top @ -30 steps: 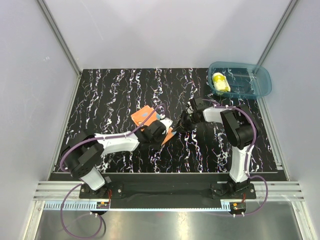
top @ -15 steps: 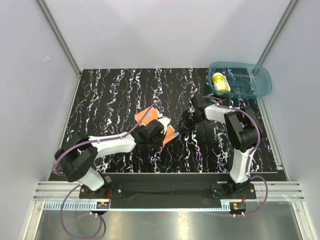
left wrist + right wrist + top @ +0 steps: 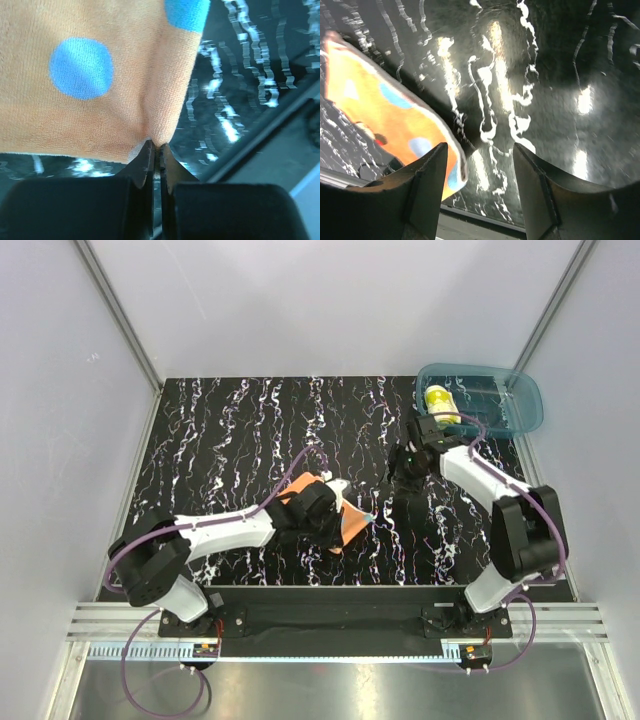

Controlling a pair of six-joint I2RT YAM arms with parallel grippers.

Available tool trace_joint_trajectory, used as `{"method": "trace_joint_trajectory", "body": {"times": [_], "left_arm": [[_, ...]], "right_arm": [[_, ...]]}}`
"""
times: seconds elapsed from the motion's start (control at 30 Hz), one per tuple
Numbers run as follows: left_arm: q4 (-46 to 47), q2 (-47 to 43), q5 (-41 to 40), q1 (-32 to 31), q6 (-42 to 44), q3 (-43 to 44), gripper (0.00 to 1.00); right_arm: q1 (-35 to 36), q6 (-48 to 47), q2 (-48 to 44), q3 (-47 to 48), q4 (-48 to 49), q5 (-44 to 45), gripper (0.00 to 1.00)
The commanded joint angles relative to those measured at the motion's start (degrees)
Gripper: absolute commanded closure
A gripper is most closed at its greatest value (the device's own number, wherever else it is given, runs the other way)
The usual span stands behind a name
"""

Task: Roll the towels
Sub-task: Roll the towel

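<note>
The orange towel with light-blue dots lies partly under my left arm at the table's middle front. My left gripper is shut on a pinched fold of the orange towel, right at the tips of the left gripper. My right gripper hovers open a little to the right of it. In the right wrist view the right gripper holds nothing, and the orange towel sits off to its left. The yellow towel lies rolled in the teal bin.
The translucent teal bin stands at the back right corner of the black marbled table. Grey walls and metal frame rails close in the table on three sides.
My right gripper has opened, let go of the orange towel and drawn back to the right towards the bin. The left gripper has dragged the towel a little to the right and nearer.
</note>
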Motion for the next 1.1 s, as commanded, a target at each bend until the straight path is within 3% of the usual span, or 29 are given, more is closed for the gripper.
{"method": "trace_joint_trajectory", "body": {"times": [0.0,0.33,0.67,1.07], "left_arm": [[0.7,0.6,5.6,-0.2,-5.3,3.8,1.0],[-2.9,5.2,11.6,0.8,-11.7,8.8,1.0],[15.9,5.3,25.7,9.3,-24.5,-2.3,1.0],[8.6,9.0,25.3,13.6,-23.3,-0.7,1.0]], "right_arm": [[-0.2,-3.0,-6.1,-0.2,-4.6,3.5,0.38],[-0.1,-6.8,-13.8,-2.9,-3.6,-11.8,0.43],[-0.2,-7.8,-16.3,-6.9,0.6,-20.4,0.5],[0.7,-7.4,-16.1,-12.6,9.4,-28.7,0.6]]}}
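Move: The orange towel's free right corner, with a blue dot, lies about 9 cm back from the right hand, 6 cm to its left and 6 cm below. Forward of that hand, clear of its way, are the rolled yellow towel, about 14 cm out and 9 cm to the right, and the bin's middle, roughly 15 cm out and 17 cm right. From the left hand, the free corner is some 6 cm right, 3 cm ahead and 4 cm lower. Still pinching the orange towel's near edge, the left hand carries it about 3 cm to the right and 2 cm up, then comes most of the way back, twisting some 35 degrees so its fingers point more towards the bases. The empty right hand rises 6 cm, then draws back about 7 cm and 4 cm left towards over the free corner, its fingers swinging to point more leftward and closing by a third. ##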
